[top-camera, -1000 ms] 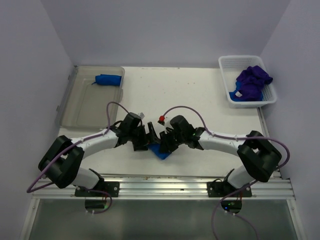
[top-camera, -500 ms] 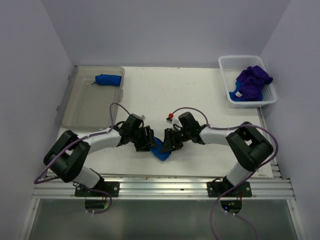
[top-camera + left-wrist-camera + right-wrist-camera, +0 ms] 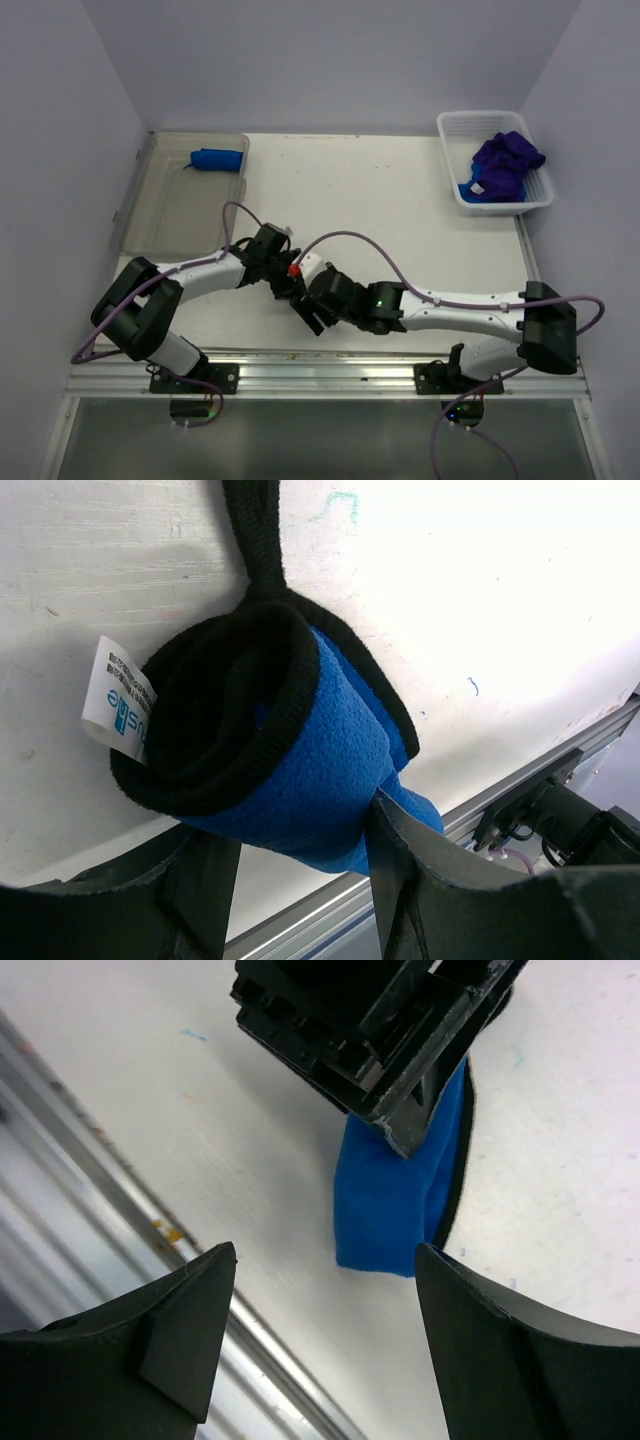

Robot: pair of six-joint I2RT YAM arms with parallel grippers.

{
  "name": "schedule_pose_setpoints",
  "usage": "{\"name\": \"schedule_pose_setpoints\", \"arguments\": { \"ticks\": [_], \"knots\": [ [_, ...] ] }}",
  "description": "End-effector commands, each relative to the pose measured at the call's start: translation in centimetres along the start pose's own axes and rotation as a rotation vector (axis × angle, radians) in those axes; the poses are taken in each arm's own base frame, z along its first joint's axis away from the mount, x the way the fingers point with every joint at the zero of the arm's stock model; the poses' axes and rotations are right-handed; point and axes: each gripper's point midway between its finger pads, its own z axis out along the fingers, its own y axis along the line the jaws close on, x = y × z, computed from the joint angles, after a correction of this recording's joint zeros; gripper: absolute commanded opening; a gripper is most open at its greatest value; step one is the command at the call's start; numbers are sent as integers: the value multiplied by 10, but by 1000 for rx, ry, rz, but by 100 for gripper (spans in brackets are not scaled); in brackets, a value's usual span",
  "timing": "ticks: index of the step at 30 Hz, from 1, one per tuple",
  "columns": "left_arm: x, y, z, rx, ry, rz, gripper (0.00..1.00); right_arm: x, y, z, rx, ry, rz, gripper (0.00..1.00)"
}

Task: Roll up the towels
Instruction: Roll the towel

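A rolled blue towel (image 3: 300, 770) with black edging and a white label (image 3: 118, 695) lies on the white table near its front edge. My left gripper (image 3: 295, 825) is shut on this roll, one finger on each side of it. In the right wrist view the roll's blue end (image 3: 390, 1210) sticks out from under the left gripper's black body (image 3: 370, 1020). My right gripper (image 3: 322, 1260) stands open just short of that end, holding nothing. From above, the left gripper (image 3: 285, 283) and right gripper (image 3: 308, 315) meet and hide the roll.
A clear bin (image 3: 160, 215) at the back left holds one rolled blue towel (image 3: 215, 158). A white basket (image 3: 470, 125) at the back right holds bunched purple towels (image 3: 505, 160) over a blue one (image 3: 467, 190). The metal front rail (image 3: 330, 375) runs close in front of the grippers.
My right gripper let go and opened wide, and its arm swung round to the towel's near side. My left gripper closed onto the roll.
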Motion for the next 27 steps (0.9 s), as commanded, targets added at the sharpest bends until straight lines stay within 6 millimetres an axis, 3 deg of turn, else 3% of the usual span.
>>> {"name": "schedule_pose_setpoints", "arguments": {
  "ticks": [1, 9, 14, 17, 18, 19, 21, 22, 24, 26, 27],
  "knots": [
    [-7, -11, -3, 20, 0, 28, 54, 2, -37, 2, 348, -4, -231, 76],
    [-6, -11, -2, 15, 14, 27, 54, 20, -25, 45, 469, 16, -430, 73],
    [-7, -15, -2, 28, 16, 27, 56, 30, -24, 59, 470, 15, -430, 59],
    [-7, -17, -4, 31, 17, 33, 63, 30, -28, 61, 445, 8, -380, 45],
    [-7, -17, -5, 29, 17, 34, 69, 29, -27, 62, 414, -4, -333, 43],
    [-8, -18, -7, 30, 12, 37, 73, 25, -38, 62, 405, -5, -279, 41],
    [-9, -20, -10, 36, 4, 44, 82, 22, -35, 59, 299, -20, -195, 38],
    [-11, -19, -11, 37, 0, 41, 85, 18, -45, 60, 287, -24, -149, 37],
    [-12, -21, -16, 47, -11, 40, 89, 17, -35, 58, 164, -23, -94, 36],
    [-15, -20, -18, 47, -23, 33, 90, 18, -40, 59, 94, -11, -32, 35],
    [-16, -21, -21, 52, -32, 32, 91, 16, -30, 57, 18, -12, 8, 35]
  ]
}}
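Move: Below the right hand, about 8 cm down, 2 cm ahead and 1 cm to its right, lies the near end of the part-rolled blue towel. The left gripper straddles the roll some 6 cm ahead and 7 cm left of the right hand, while the black loop beyond the roll's mouth is about 14 cm ahead and 6 cm left. From the left hand, that near end lies roughly 4 cm back and 8 cm to the right. Dropping open-fingered about 7 cm onto the towel's near end, the right hand swings its fingers some 35 degrees from pointing leftward to more forward, closes and pinches the end, then carries it some 4 cm forward and slightly right, turning partway back. The left hand, nearly in place, opens wide and lets go of the roll. ##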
